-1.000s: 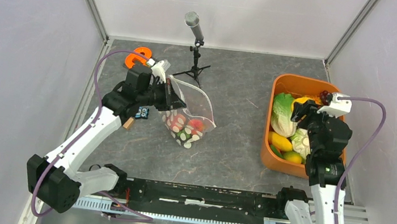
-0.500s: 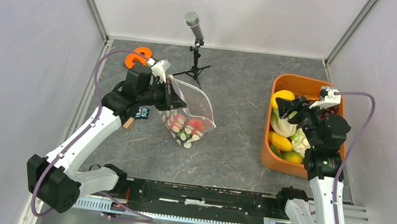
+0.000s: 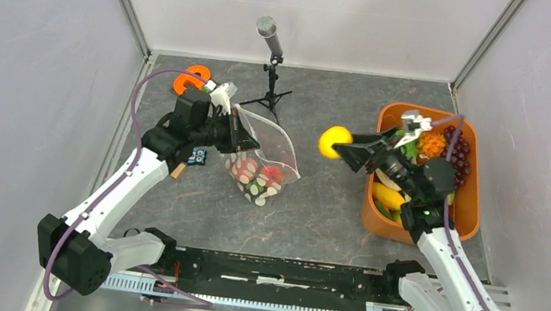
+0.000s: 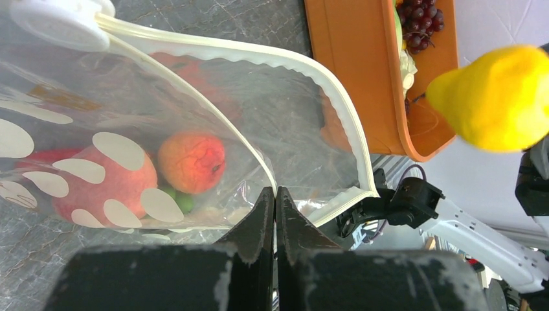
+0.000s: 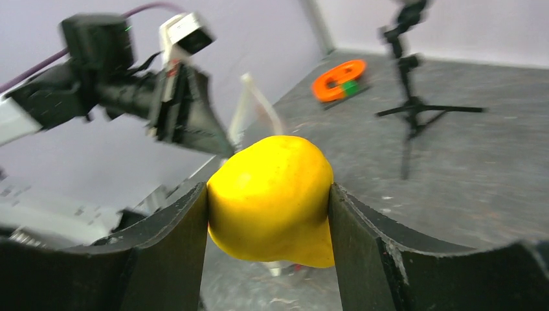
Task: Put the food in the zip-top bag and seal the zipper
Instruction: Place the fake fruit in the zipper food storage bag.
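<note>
The clear dotted zip-top bag [image 3: 265, 166] stands open on the table, with red pieces [image 4: 191, 162] inside. My left gripper [image 3: 236, 136] is shut on the bag's near mouth edge and holds it up; it also shows in the left wrist view [image 4: 275, 194]. The whitish zipper [image 4: 336, 97] curves open round the mouth. My right gripper [image 3: 337, 146] is shut on a yellow toy fruit [image 3: 333, 141] and holds it in the air between the tub and the bag; the fruit shows in the middle of the right wrist view [image 5: 272, 197]. More food, grapes [image 3: 460, 150] and lettuce, lies in the orange tub.
The orange tub [image 3: 472, 203] stands at the right. A microphone on a small tripod [image 3: 271, 68] stands behind the bag. An orange tape roll [image 3: 193, 79] lies at the back left. Grey walls close in both sides.
My right gripper has lifted the yellow fruit out of the tub and swung it left toward the bag. The left arm and the bag have not moved.
</note>
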Controlling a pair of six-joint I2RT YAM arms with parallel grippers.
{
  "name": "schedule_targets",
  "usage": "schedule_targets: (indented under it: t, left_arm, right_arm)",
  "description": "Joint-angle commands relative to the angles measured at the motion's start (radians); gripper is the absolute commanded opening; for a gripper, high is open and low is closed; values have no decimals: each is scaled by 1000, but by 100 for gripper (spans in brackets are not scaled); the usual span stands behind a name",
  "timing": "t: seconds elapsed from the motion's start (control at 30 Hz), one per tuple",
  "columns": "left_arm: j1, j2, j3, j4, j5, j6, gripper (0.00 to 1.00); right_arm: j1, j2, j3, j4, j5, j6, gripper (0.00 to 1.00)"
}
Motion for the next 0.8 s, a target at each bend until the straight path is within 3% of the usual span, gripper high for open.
schedule_targets:
  t: [0.0,0.43,0.7,0.77]
  left_arm:
    - [-5,5,1,44,47,8,2]
    - [-36,12,15,41,64,25,2]
    - [-47,5,34,28,58,29,2]
    - [-47,-5,32,28,51,26,2]
  right_arm:
    - [143,62,59,146,34,2,40]
    - [363,234,118,422,37,72,40]
    - [420,311,126,495,79,133,41]
    - [424,329,129,447,105,122,41]
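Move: Just off the right hand's left side waits the open mouth of the zip-top bag, its middle about 17 cm left, 2 cm ahead and 9 cm lower; the peach already inside is also about 17 cm left and 2 cm ahead, but some 23 cm down. The orange bin stands roughly 22 cm right, 6 cm ahead and 23 cm below. From the left hand, pinching the near rim, the mouth's middle is about 3 cm right, 2 cm ahead and barely lower. Carrying the yellow fruit still pinched between its fingers, the right hand sweeps about 12 cm left towards the bag's mouth, drawing back some 4 cm and then rising as much, slowing as it nears. Its wrist turns some 20 degrees counter-clockwise. The left hand keeps its shut grip on the near rim and eases a couple of centimetres right and back. ##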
